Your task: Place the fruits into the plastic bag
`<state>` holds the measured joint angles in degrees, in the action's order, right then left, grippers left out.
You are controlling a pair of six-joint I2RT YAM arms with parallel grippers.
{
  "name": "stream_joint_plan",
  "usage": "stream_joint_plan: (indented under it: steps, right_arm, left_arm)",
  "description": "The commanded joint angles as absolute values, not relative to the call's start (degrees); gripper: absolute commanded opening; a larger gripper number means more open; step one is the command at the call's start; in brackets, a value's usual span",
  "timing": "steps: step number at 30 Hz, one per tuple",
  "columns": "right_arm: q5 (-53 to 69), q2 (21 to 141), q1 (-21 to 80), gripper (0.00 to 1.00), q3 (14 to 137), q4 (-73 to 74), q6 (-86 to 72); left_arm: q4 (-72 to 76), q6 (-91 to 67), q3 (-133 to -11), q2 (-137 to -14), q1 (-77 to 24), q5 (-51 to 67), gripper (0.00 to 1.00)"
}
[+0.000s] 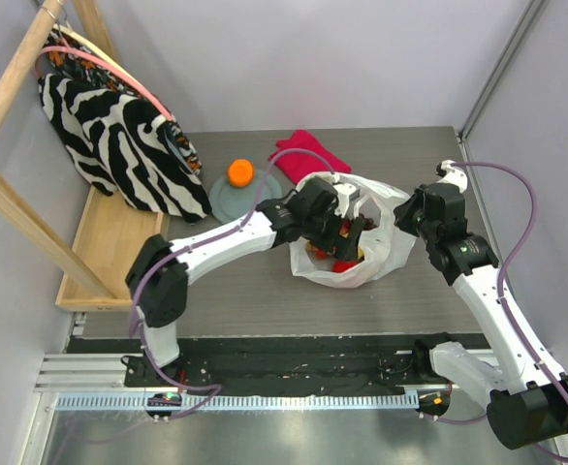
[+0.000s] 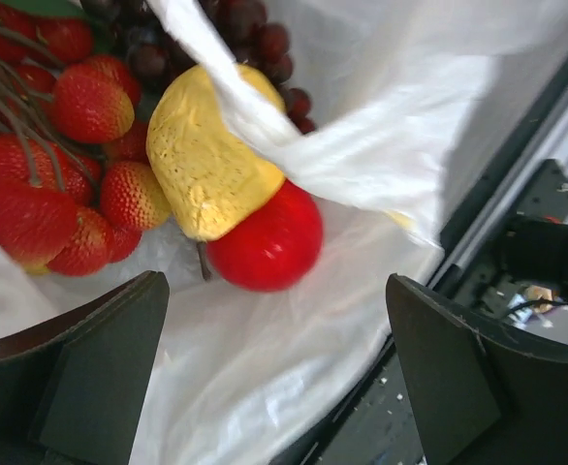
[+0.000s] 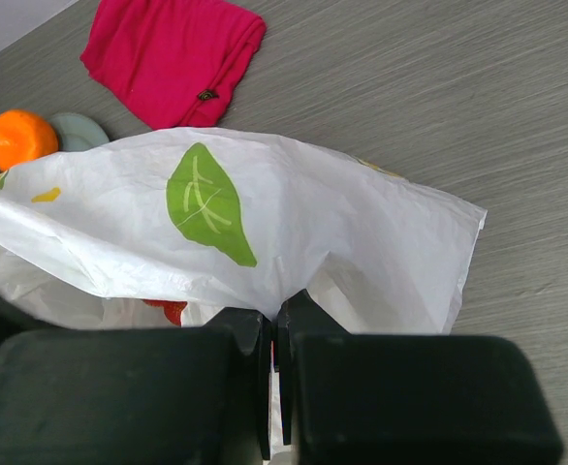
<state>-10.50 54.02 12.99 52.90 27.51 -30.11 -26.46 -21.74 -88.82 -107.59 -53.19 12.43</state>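
Note:
The plastic bag (image 1: 386,254) lies mid-table, white with green leaf prints (image 3: 294,213). My left gripper (image 1: 345,231) is down in its mouth and stands open (image 2: 274,378), holding nothing. Just beyond its fingers, inside the bag (image 2: 381,107), lie a red apple (image 2: 265,242), a yellow fruit (image 2: 202,165), a cluster of small red-yellow fruits (image 2: 71,174) and dark grapes (image 2: 255,44). My right gripper (image 1: 407,215) is shut on the bag's right edge (image 3: 276,310), holding it up. An orange (image 1: 240,171) sits outside the bag, on the grey-green plate (image 1: 218,201), and also shows in the right wrist view (image 3: 20,138).
A crimson cloth (image 1: 310,152) lies behind the bag, beside the plate (image 3: 80,131). A zebra-striped garment hangs from a wooden rack (image 1: 13,87) at the far left, over a wooden tray (image 1: 110,242). A black rail runs along the table's near edge.

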Motion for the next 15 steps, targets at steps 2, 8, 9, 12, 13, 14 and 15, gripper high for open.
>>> stream_joint_plan:
  steps: [2, 8, 9, 12, 13, 14, 15]
  right_arm:
    - [-11.9, 53.4, 12.9, 0.01, 54.1, 25.9, -29.7]
    - [-11.8, 53.1, 12.9, 0.01, 53.9, 26.0, -29.8]
    - [-11.9, 53.1, 12.9, 0.01, 53.9, 26.0, -29.8]
    - [-12.2, 52.9, 12.9, 0.01, 53.9, 26.0, -29.8]
    - [-12.2, 52.8, 13.0, 0.01, 53.9, 25.9, -29.8]
    - [-12.4, 52.6, 12.9, 0.01, 53.8, 26.0, -29.8]
    - [-12.3, 52.6, 12.9, 0.01, 53.7, 26.0, -29.8]
  left_arm:
    - [-21.0, -19.9, -85.1, -97.2, -53.2, 13.3, 1.00]
    - [-17.5, -19.1, -83.3, -91.0, -51.6, 15.5, 1.00]
    - [-16.4, -19.2, -82.8, -90.2, -50.5, 15.6, 1.00]
    - [-16.1, -18.6, -82.5, -87.9, -47.9, 13.6, 1.00]
    - [-16.3, -18.6, -82.5, -87.5, -46.9, 12.6, 1.00]
    - [-16.5, -18.8, -82.5, -86.6, -45.0, 11.4, 1.00]
    - [-16.9, -19.0, -82.8, -86.3, -44.0, 8.9, 1.00]
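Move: The orange, the last fruit left to fetch, sits on the plate some 17 cm ahead of the open left gripper, 22 cm to its left and 10 cm lower. The plate's middle is about 5 cm nearer the base than the orange, and the red cloth lies roughly 19 cm ahead and 7 cm left of the gripper. In the bag the pear lies level with the hand, 3 cm right and about 8 cm below. From the right gripper the orange is about 13 cm ahead and 38 cm left. Lift the left gripper briskly, about 12 cm, up out of the bag's mouth and clear of the pear and tomato, fingers kept wide open. Let it drift some 4 cm left, the last of that quicker and slightly forward, while the fingers tip up by about 20 degrees. Keep the right gripper still and shut on the bag's rim. ##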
